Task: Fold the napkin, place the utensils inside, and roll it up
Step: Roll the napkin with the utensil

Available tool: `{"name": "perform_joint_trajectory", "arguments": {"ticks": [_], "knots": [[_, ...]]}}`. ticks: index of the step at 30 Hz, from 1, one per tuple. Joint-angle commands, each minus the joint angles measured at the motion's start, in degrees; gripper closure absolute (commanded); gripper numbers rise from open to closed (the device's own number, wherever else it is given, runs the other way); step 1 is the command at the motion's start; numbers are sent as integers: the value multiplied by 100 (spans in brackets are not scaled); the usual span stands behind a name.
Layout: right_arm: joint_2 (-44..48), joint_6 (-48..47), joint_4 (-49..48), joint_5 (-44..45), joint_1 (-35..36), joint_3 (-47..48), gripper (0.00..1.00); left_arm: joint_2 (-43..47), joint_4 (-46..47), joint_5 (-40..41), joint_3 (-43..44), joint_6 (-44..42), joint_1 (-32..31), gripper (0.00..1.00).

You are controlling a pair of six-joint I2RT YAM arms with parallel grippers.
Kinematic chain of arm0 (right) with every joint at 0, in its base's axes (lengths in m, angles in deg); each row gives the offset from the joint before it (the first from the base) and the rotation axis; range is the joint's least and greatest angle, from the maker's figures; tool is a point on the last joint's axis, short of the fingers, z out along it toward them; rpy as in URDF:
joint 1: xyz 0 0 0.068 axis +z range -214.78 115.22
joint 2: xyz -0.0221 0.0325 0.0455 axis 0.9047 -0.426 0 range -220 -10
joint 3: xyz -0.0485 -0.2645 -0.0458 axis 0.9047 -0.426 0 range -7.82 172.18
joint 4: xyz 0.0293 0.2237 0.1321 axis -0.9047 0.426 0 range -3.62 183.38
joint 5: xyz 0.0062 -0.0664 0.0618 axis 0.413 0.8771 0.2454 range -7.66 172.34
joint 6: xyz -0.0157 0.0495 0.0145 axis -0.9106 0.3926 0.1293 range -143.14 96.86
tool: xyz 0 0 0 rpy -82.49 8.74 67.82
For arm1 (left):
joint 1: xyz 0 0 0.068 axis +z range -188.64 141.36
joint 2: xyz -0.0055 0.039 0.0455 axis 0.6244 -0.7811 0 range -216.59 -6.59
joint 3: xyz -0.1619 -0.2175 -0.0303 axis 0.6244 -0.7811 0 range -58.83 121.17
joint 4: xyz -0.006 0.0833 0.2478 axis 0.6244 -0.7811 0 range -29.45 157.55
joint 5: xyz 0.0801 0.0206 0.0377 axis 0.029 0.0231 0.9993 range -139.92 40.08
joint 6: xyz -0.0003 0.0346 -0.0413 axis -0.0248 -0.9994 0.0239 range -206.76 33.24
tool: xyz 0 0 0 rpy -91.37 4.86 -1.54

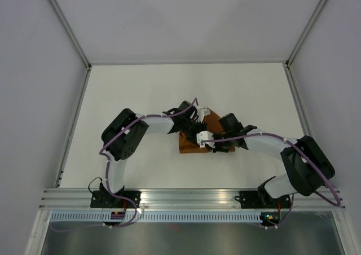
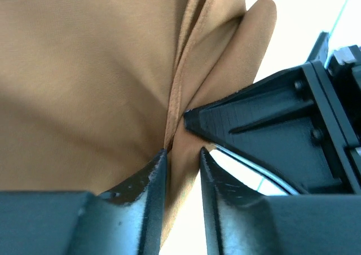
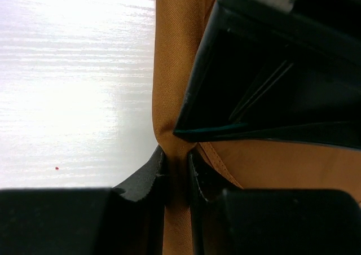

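Observation:
The rust-orange napkin [image 1: 189, 144] lies bunched at the middle of the table, mostly covered by both grippers. In the left wrist view the napkin [image 2: 84, 69] fills the left and middle of the frame, and a raised fold runs down between the parted fingers of my left gripper [image 2: 183, 152], with table showing in the gap. My right gripper [image 3: 176, 152] is shut on a narrow fold of the napkin [image 3: 172, 69] at its near edge. From above, the left gripper [image 1: 198, 119] and right gripper [image 1: 211, 144] meet tip to tip over the cloth. No utensils are in view.
The white table [image 1: 141, 91] is fenced by aluminium rails [image 1: 73, 119] on both sides and along the near edge. Each wrist view shows the other arm's black finger close by, in the left wrist view [image 2: 271, 125] and the right wrist view [image 3: 271, 69].

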Motion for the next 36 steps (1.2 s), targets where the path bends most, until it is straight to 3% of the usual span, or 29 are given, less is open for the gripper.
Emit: {"name": "perform_joint_trajectory", "arguments": {"ticks": [1,9,20,21,24,30,36], "knots": [[-592,-292,1188,-294,-122,328,90,601,420,592,-279,583,163,62],[-1418,-574,2015,-742,-527,1006,91,1621,1518,1567,-1419,830,479,60],[-3273,-1444,4194,-1498,-1212,3027,91,3423,4793,3693,-4090,453,322,53],[-3475,-1479,4291,-1516,-1256,3246,91,3598,4902,3895,-4181,104,225,47],[-3792,-1541,4608,-1560,-1335,3572,91,3679,5183,4538,-4295,-1002,-337,46],[-4092,-1454,4696,-1543,-1388,3828,91,3275,5816,4890,-4375,-3199,-1374,44],[-4276,-1339,4661,-1507,-1388,3916,91,2643,5588,5057,-4217,-5002,-2218,40]]}}
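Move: The rolled near edge of the napkin runs left-right through my left hand, its middle about 1 cm below the fingertips; its left end lies some 12 cm to the left, level with me. The flat part's far tip is roughly 17 cm ahead and 2 cm below. My right fingers already pinch the same roll, whose middle is about 4 cm to their left; its right end lies about 8 cm to their right, level with them. My right hand keeps its pinch on the roll and, hardly travelling, swings its wrist forward over the grip by nearly 50 degrees, until the fingers point down and back. My left fingers, already loosening, open wider and leave the roll; that hand arcs forward, left and up by about 10 cm leftward, then sweeps back and partly right, turning strongly to point right and forward, ending raised just on the near side. ##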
